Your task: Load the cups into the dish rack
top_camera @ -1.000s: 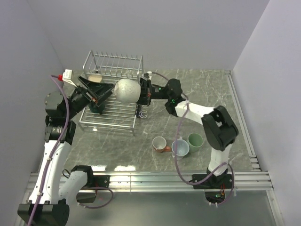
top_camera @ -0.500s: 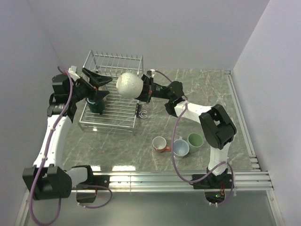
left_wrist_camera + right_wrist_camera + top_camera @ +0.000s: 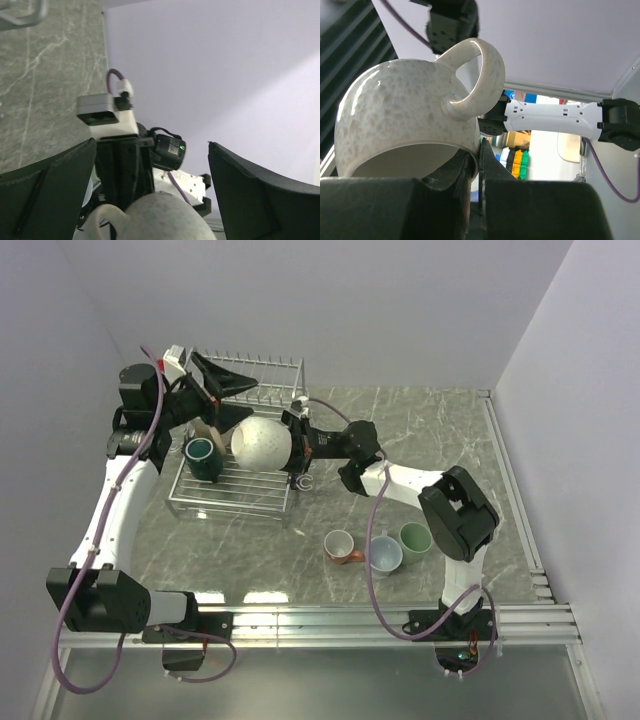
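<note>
The dish rack (image 3: 232,504) stands at the back left. A dark green cup (image 3: 202,458) stands in it on the left, with a tan cup (image 3: 206,427) partly hidden behind it. My right gripper (image 3: 296,446) is shut on the rim of the wide cream cup (image 3: 262,442) and holds it on its side over the rack. In the right wrist view the jaws (image 3: 479,150) pinch the cup's wall (image 3: 405,110), handle up. My left gripper (image 3: 248,402) is open and empty above the rack. Its view shows the cream cup (image 3: 160,220) just below its spread fingers (image 3: 260,195).
Three cups sit on the table in front of the right arm: red-brown (image 3: 341,545), light blue-grey (image 3: 383,554) and pale green (image 3: 415,538). Walls close the left, back and right sides. A metal rail (image 3: 320,618) runs along the near edge.
My left gripper has moved back from the dark green cup, which stays in the rack. My right arm has carried the cream cup left and towards the front over the rack.
</note>
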Robot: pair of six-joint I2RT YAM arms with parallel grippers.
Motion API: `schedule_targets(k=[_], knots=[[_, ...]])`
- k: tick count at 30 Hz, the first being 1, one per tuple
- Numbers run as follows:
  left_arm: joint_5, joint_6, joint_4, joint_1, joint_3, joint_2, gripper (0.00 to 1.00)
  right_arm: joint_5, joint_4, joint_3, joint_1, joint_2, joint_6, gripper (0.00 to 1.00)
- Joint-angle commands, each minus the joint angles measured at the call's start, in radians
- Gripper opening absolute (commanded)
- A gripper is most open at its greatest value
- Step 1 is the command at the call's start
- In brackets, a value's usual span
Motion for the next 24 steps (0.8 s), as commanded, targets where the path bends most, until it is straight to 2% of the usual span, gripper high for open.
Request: schedule_targets(k=[1, 3, 6, 7, 10, 14, 18, 19, 20, 21, 24], knots=[[0.087, 0.013, -0.003, -0.003, 0.083, -0.003, 0.99, -0.001, 0.438, 0.073, -0.008, -0.056, 0.495, 0.0], [0.115, 0.052, -0.039, -0.011, 0.089, -0.017, 0.99, -0.032, 0.408, 0.094, -0.008, -0.054, 0.47, 0.0], [0.116, 0.138, -0.156, -0.022, 0.103, -0.033, 0.99, -0.115, 0.261, 0.146, -0.006, -0.065, 0.359, 0.0], [0.112, 0.145, -0.162, -0.026, 0.08, -0.043, 1.0, -0.135, 0.139, 0.161, -0.008, -0.071, 0.262, 0.0], [0.1, 0.147, -0.173, -0.03, 0.014, -0.076, 0.99, -0.179, -0.064, 0.229, -0.009, -0.105, 0.098, 0.0], [0.037, 0.214, -0.282, -0.028, 0.027, -0.077, 0.98, -0.215, -0.311, 0.263, -0.014, -0.154, -0.086, 0.0], [0.064, 0.158, -0.268, -0.028, 0.06, -0.081, 0.98, -0.196, -0.598, 0.286, -0.029, -0.185, -0.319, 0.0], [0.069, 0.146, -0.283, -0.028, 0.079, -0.08, 0.98, -0.19, -0.726, 0.304, -0.032, -0.185, -0.431, 0.0], [0.075, 0.114, -0.291, -0.028, 0.084, -0.081, 0.98, -0.17, -0.817, 0.359, -0.031, -0.182, -0.502, 0.0], [0.098, 0.093, -0.293, -0.028, 0.092, -0.08, 0.98, -0.16, -1.003, 0.394, -0.032, -0.175, -0.654, 0.0], [0.13, -0.005, -0.247, -0.028, 0.066, -0.093, 0.97, -0.117, -1.216, 0.503, -0.032, -0.148, -0.807, 0.0]])
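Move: The open left hand is going for the speckled cup, which the right hand already grips by its rim: from the left hand it lies about 10 cm back, 4 cm to the right and 2 cm lower. The dark green cup in the rack is some 15 cm left of the left hand, 2 cm farther out and 24 cm down. From the right hand, the speckled cup's middle is about 3 cm left, 2 cm ahead and 3 cm up. Right hand raises the held speckled cup about 5 cm while the open left backs 5 cm towards it. ##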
